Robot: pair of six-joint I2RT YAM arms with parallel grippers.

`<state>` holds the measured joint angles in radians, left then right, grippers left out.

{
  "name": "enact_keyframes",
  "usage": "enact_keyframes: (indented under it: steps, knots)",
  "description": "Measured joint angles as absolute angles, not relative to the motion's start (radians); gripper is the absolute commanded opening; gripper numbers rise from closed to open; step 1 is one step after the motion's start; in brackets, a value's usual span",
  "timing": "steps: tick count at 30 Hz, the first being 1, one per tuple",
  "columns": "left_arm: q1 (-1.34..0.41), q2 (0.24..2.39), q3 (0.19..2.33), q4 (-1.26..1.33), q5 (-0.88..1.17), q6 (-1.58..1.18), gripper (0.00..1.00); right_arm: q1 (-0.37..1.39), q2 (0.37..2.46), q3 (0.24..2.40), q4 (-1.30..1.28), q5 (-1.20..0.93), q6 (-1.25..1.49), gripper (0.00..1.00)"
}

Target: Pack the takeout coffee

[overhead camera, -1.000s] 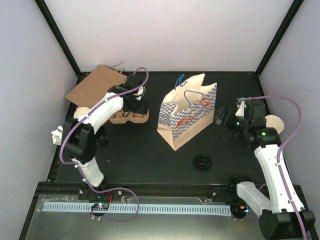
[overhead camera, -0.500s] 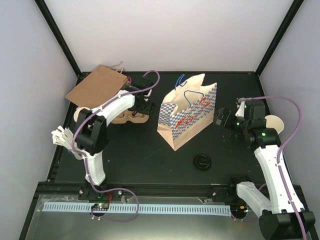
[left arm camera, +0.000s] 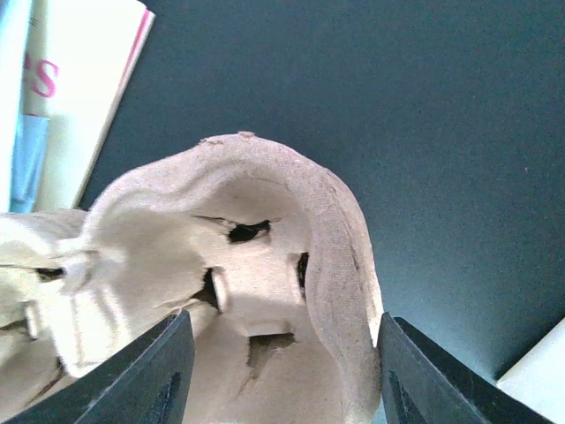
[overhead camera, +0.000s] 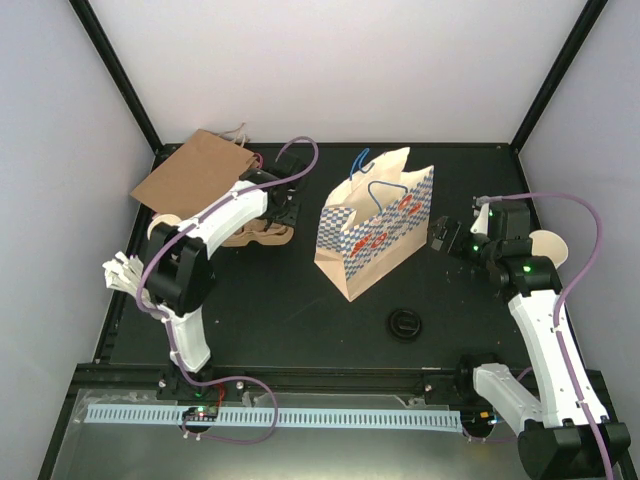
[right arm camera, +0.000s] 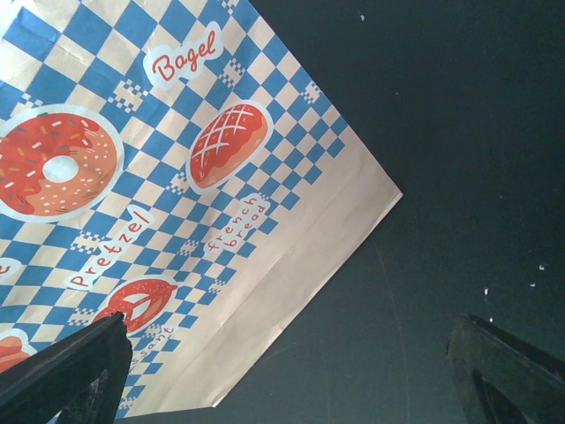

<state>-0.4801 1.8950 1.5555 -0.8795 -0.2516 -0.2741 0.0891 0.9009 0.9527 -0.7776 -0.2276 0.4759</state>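
A brown pulp cup carrier (overhead camera: 250,235) lies at the back left, and its rounded end (left arm camera: 256,265) fills the left wrist view. My left gripper (overhead camera: 283,208) (left arm camera: 282,353) is closing around that end, with one finger (left arm camera: 424,371) pressed against the rim. One takeout coffee shows as a black round lid (overhead camera: 405,323) on the mat at front centre. The blue-and-white checked bag (overhead camera: 375,225) (right arm camera: 177,177) stands open mid-table. My right gripper (overhead camera: 443,238) (right arm camera: 291,353) hangs open beside the bag's right side, holding nothing.
A flat brown paper bag (overhead camera: 195,168) lies at the back left corner. White napkins (overhead camera: 125,270) sit at the left edge. Cream paper cups stand at the left edge (overhead camera: 160,227) and the right edge (overhead camera: 548,246).
My left gripper stayed at the carrier's right end and its jaws narrowed around it. The left elbow moved slightly right. The right arm stayed still.
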Motion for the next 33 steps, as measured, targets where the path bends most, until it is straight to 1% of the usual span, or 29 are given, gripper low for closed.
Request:
enact_keyframes:
  steps: [3, 5, 10, 13, 14, 16, 21, 33]
  knots:
    - [-0.48, 1.862, 1.555, -0.881, -0.27, -0.274, 0.56, 0.089, 0.901, 0.949, -0.777, -0.229, 0.476, 1.0]
    - [-0.48, 1.845, 1.555, -0.883, -0.283, -0.274, 0.49, 0.089, 0.901, 0.948, -0.777, -0.231, 0.476, 1.0]
    - [-0.48, 1.838, 1.554, -0.884, -0.289, -0.274, 0.21, 0.089, 0.9, 0.947, -0.777, -0.237, 0.476, 1.0]
    - [-0.48, 1.838, 1.554, -0.886, -0.284, -0.273, 0.07, 0.089, 0.899, 0.947, -0.777, -0.24, 0.476, 1.0]
    - [-0.48, 1.838, 1.554, -0.888, -0.283, -0.274, 0.03, 0.089, 0.898, 0.947, -0.777, -0.24, 0.476, 1.0]
    - [-0.48, 1.836, 1.554, -0.896, -0.284, -0.276, 0.02, 0.089, 0.897, 0.947, -0.777, -0.241, 0.476, 1.0]
    - [-0.48, 1.792, 1.554, -0.927, -0.295, -0.27, 0.02, 0.089, 0.896, 0.947, -0.777, -0.247, 0.476, 1.0]
    - [-0.48, 1.662, 1.62, -1.056, -0.408, -0.262, 0.02, 0.089, 0.891, 0.947, -0.777, -0.259, 0.476, 1.0]
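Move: The left hand is low at the right-hand end of the cup carrier, its half-open fingers either side of that wall; the carrier's middle lies about 7 cm left, 1 cm ahead and 4 cm lower. The brown paper bag is some 19 cm left and 10 cm farther out, the checkered bag 16 cm right and 5 cm back. From the right hand the carrier is roughly 33 cm left, 13 cm ahead and 15 cm down. The left fingers close fully on the carrier's right-hand wall and pinch it, after the hand has eased up about 2 cm. The hand pauses while they shut, then lifts some 8 cm more, drifting left and a little back, the wrist tilting the fingertips slightly forward, its hold kept. ##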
